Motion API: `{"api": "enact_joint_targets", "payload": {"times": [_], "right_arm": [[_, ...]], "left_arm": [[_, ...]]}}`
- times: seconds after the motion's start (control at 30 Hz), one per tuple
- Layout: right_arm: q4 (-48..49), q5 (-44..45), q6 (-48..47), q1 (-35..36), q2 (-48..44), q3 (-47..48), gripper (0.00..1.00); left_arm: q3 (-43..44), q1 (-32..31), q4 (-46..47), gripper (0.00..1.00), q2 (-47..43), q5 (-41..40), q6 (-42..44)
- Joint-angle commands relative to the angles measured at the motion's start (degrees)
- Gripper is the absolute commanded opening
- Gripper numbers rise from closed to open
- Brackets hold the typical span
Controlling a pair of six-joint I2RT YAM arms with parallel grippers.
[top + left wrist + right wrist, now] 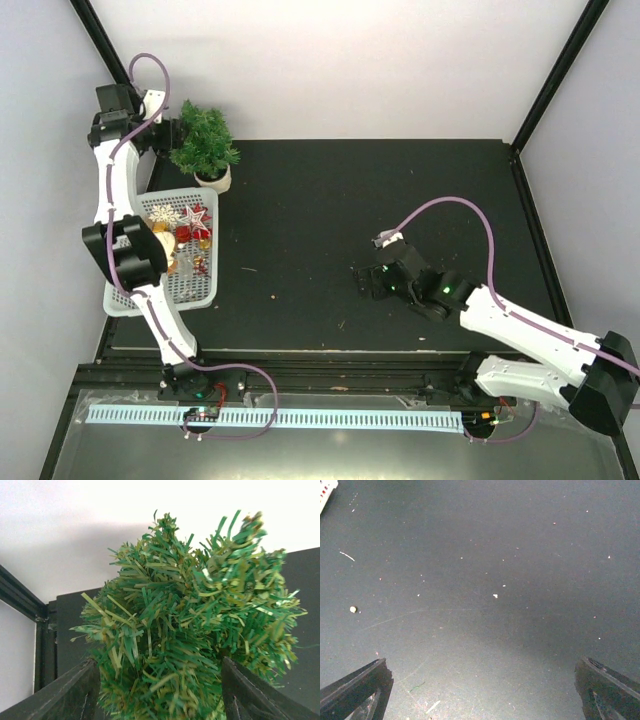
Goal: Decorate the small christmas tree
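The small christmas tree (205,140) stands upright in its cream pot (213,180) at the back left of the black table. My left gripper (172,135) reaches into it from the left. In the left wrist view the green foliage (190,620) fills the space between the gripper (159,662) fingers, and both fingers (75,690) touch the needles; I cannot tell whether they hold it firmly. My right gripper (368,282) rests low over the bare mat at centre right, open (482,667) with nothing between its fingers.
A white mesh basket (213,260) sits just in front of the tree, holding a red star (196,215), a white snowflake (163,214) and other small ornaments. Black frame posts stand at the back corners. Small crumbs (353,609) dot the mat.
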Motion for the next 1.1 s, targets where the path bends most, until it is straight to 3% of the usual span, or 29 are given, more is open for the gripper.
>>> {"api": "enact_joint_targets", "payload": {"times": [0.0,0.07,0.13,0.27,0.3,0.8,1.07], "right_arm": [[2.5,0.7,0.6,0.0,0.7,0.4,1.0],[3.7,1.1,0.5,0.0,-0.7,0.0,1.0],[4.9,1.6,0.4,0.0,-2.5,-0.5,1.0],[5.6,3.1,-0.2,0.0,-4.8,-0.8,1.0],[5.6,3.1,-0.3,0.1,-5.0,-0.8,1.0],[3.5,3.0,2.0,0.0,-9.4,-2.9,1.0],[0.8,6.6,2.1,0.0,-13.9,-3.2,1.0]], "left_arm": [[4.0,-1.3,-2.5,0.67,3.5,0.1,-0.6],[4.4,-2.1,-2.4,0.63,4.5,-0.1,-0.1],[4.8,-2.9,-2.0,0.52,5.5,-0.9,0.0],[8.3,-4.9,-3.1,0.04,7.7,-1.3,-0.4],[9.3,-5.4,-3.3,0.02,8.0,-1.4,-0.8],[9.2,-14.8,2.8,0.01,0.9,6.5,-8.0],[-9.0,-22.8,6.5,0.02,-11.0,11.3,-8.5]]}}
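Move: The small christmas tree stands right in front of the open left hand: its middle is about 4 cm ahead, 4 cm to the right and some 6 cm lower. The ornament basket lies roughly 21 cm back, 10 cm to the left and 20 cm below. From the right hand the tree is about 28 cm ahead and 48 cm to the left, at roughly the same height. Dipping forward, the left hand pinches the tree, swings it about 17 cm right and up; right hand rises slightly. ##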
